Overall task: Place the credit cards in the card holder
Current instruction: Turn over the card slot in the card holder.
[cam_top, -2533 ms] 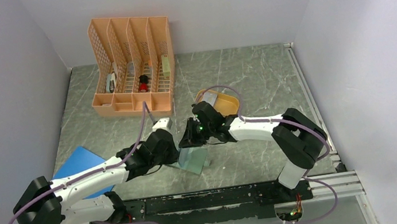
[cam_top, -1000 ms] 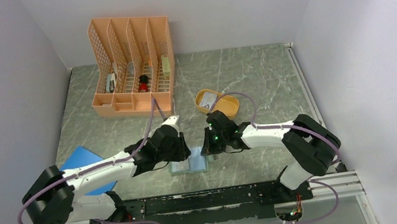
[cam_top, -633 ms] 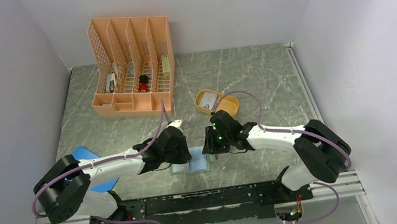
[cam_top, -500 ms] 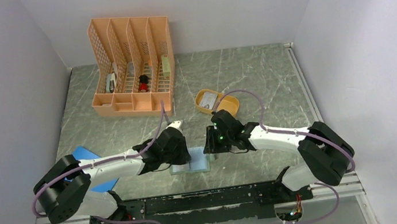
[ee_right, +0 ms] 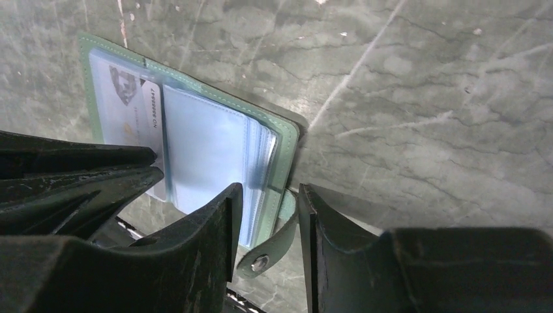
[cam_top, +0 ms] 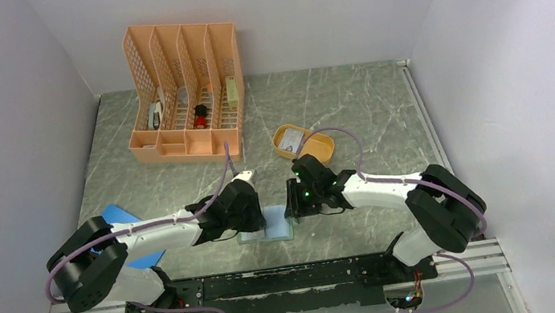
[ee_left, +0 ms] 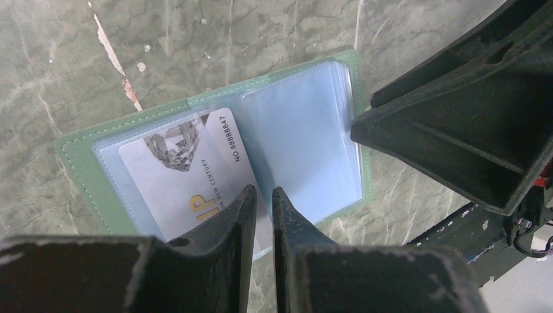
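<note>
The card holder [cam_top: 276, 228] lies open and flat on the table between both arms, green outside with pale blue sleeves [ee_left: 303, 140]. One of the credit cards [ee_left: 179, 173] sits in its left pocket and also shows in the right wrist view [ee_right: 129, 107]. My left gripper [ee_left: 263, 190] is closed to a thin slit at the holder's middle fold, seemingly pinching a sleeve leaf. My right gripper [ee_right: 269, 190] stands open astride the holder's right edge. The snap strap [ee_right: 274, 244] hangs loose between its fingers. Another card [cam_top: 291, 138] lies in the orange oval tray [cam_top: 320, 149].
An orange file organizer [cam_top: 185, 92] with small items stands at the back left. A bright blue flat sheet [cam_top: 115, 224] lies under the left arm. The black rail [cam_top: 291, 280] runs just in front of the holder.
The holder came down from a raised tilt to lie flat. My right gripper has opened and let go of its right edge. My left jaws have widened slightly.
</note>
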Controlling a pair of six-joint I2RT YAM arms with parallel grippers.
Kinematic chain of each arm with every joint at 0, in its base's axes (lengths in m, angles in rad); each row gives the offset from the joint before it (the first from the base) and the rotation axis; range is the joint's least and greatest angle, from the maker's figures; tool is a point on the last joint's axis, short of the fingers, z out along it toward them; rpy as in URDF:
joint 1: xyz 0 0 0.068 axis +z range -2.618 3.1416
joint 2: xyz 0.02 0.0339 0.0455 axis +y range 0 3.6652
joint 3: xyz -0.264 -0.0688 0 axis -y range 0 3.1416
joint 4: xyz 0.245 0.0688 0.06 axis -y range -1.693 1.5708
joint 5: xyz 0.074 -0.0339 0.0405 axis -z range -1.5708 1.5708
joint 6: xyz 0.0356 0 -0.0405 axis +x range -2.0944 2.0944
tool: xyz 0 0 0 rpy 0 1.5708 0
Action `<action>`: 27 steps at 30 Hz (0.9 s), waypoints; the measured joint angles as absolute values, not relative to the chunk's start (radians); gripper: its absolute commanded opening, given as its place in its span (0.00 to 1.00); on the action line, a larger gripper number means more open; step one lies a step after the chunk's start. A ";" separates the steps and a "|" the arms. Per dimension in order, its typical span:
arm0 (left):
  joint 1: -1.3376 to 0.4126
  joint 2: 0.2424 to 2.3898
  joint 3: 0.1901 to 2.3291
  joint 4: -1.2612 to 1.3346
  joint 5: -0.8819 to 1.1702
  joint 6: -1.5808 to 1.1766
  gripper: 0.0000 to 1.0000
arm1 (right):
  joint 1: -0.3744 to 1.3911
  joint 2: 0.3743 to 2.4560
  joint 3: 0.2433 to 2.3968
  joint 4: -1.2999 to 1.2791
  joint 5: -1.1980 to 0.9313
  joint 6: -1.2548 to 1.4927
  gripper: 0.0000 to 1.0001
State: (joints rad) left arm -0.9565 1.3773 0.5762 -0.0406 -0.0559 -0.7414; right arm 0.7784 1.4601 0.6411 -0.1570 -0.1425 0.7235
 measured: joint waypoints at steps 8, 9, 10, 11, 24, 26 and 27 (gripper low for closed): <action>-0.957 1.377 0.573 -0.040 -0.056 -0.742 0.20 | 0.812 1.531 0.704 -0.150 -0.134 0.721 0.39; -0.957 1.377 0.573 -0.040 -0.056 -0.742 0.20 | 0.816 1.534 0.707 -0.147 -0.127 0.721 0.39; -0.957 1.377 0.573 -0.041 -0.056 -0.742 0.20 | 0.818 1.532 0.706 -0.147 -0.121 0.723 0.39; -0.957 1.374 0.572 -0.041 -0.056 -0.742 0.20 | 0.819 1.527 0.704 -0.147 -0.113 0.725 0.39; -0.957 1.223 0.569 -0.099 -0.110 -0.757 0.21 | 0.823 1.312 0.698 -0.176 -0.133 0.737 0.39; -0.957 1.200 0.569 -0.116 -0.133 -0.768 0.21 | 0.826 1.337 0.700 -0.152 -0.172 0.748 0.39; -0.957 1.194 0.568 -0.122 -0.141 -0.773 0.21 | 0.826 1.353 0.700 -0.139 -0.189 0.754 0.39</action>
State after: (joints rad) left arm -0.9565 1.1938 0.5678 -0.1219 -0.1406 -0.7731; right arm 0.8265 1.3533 0.6998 -0.1394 -0.1890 0.7544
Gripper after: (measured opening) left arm 0.210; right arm 0.392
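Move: My right fingers, partly open, are low at the holder's right edge. The middle of the blue card slots on its right half lies about 5 cm to the left, 1 cm nearer me and 1 cm lower. The snap strap is some 2 cm straight back. From my left fingertips, down by the fold, those slots are about 4 cm to the right and 1 cm ahead, and the VIP card is 3 cm to the left and 1 cm ahead. With my right hand I push left about 2 cm, low against the holder's right edge, while my left hand stays down at the fold. Then I back off slightly and lift about 6 cm, swinging left over the right edge of the slots, fingers tilting some 10 degrees more to the left and staying partly open. My left hand rises too, about 4 cm, drifting left off the holder. ##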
